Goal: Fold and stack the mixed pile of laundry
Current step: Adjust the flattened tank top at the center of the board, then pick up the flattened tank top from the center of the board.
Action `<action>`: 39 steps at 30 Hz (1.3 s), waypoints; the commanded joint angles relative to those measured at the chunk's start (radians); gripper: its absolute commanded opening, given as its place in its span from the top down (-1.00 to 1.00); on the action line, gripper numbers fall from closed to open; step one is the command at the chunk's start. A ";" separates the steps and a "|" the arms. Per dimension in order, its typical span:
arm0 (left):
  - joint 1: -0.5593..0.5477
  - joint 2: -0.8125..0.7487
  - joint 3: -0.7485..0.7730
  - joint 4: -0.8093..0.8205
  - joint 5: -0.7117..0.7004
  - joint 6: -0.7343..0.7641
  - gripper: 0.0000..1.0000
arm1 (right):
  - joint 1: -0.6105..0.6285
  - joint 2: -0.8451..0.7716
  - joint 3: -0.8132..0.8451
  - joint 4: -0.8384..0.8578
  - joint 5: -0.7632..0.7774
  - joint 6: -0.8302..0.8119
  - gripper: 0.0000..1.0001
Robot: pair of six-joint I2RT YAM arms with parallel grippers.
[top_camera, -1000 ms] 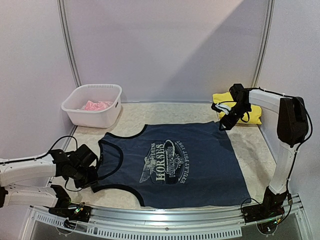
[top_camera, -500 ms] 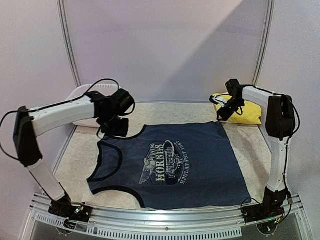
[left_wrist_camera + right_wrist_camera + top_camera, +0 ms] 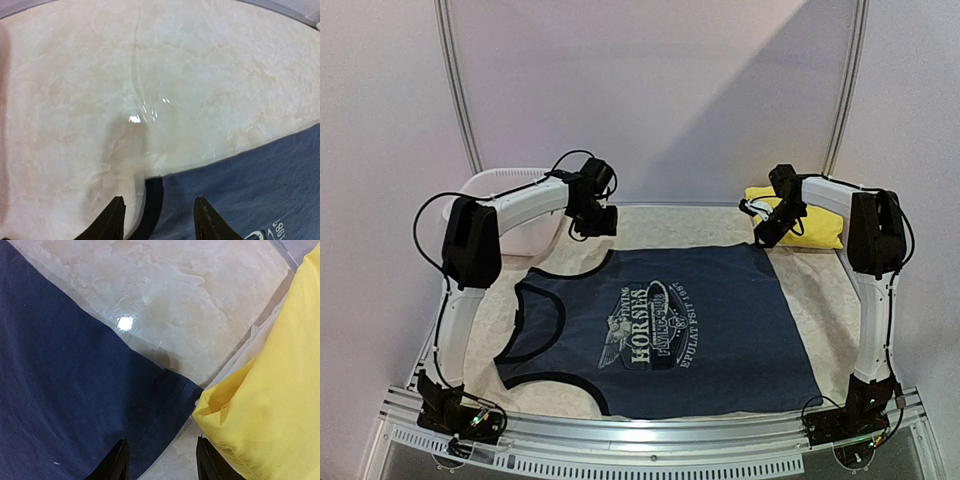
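A navy tank top (image 3: pixel 660 330) with a white horse print lies spread flat across the middle of the table. My left gripper (image 3: pixel 595 222) hovers open over its far armpit corner. In the left wrist view the dark-bound armpit corner (image 3: pixel 155 197) lies between the fingers of that gripper (image 3: pixel 159 222). My right gripper (image 3: pixel 766 230) hangs open over the far hem corner. In the right wrist view the hem corner (image 3: pixel 175 397) sits between the tips of the gripper (image 3: pixel 160 465). A folded yellow garment (image 3: pixel 272 390) lies just beside the hem corner, at the back right (image 3: pixel 817 232).
A white plastic basket (image 3: pixel 510 176) stands at the back left, partly hidden behind my left arm. The booth walls close in the back and both sides. The metal rail (image 3: pixel 650 440) runs along the near edge.
My left arm has left the near-left strap and swung up and back to the far armpit corner, its jaws wider. The right gripper shifted slightly towards the hem corner. The tank top lies as before.
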 commanded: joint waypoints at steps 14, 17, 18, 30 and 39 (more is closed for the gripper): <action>0.052 0.206 0.109 0.025 0.205 0.049 0.13 | -0.002 0.010 0.019 0.005 0.031 -0.009 0.06; 0.052 0.211 0.093 0.039 0.208 0.049 0.25 | -0.003 0.027 0.037 0.005 0.032 -0.007 0.06; 0.053 0.212 0.085 0.046 0.208 0.049 0.30 | -0.004 0.031 0.044 0.005 0.033 -0.009 0.05; 0.058 0.129 -0.036 0.112 0.138 0.098 1.00 | -0.003 0.156 0.238 -0.055 0.029 -0.110 0.04; 0.068 0.096 -0.067 0.103 0.097 0.120 1.00 | -0.003 0.280 0.367 -0.116 0.055 -0.211 0.08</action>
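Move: The far-left corner of the tank top, where the black armhole trim ends, lies almost straight under the left gripper, about 1 cm ahead and 7 cm below. The white basket stands some 31 cm to that gripper's left and 6 cm farther out; the chest print is about 21 cm nearer and 13 cm right. For the right gripper, the far-right hem corner lies roughly 4 cm ahead, 1 cm right and 6 cm below, the yellow stack some 13 cm ahead and 13 cm right. Bring the left gripper about 7 cm down onto the tank top's black-trimmed far-left corner, easing a little forward first, then shut its half-open fingers to pinch the fabric and keep them closed there. Wait with the right gripper, then send it some 5 cm forward over the far-right hem corner, rising slightly and starting to sink again, fingers still half open. ##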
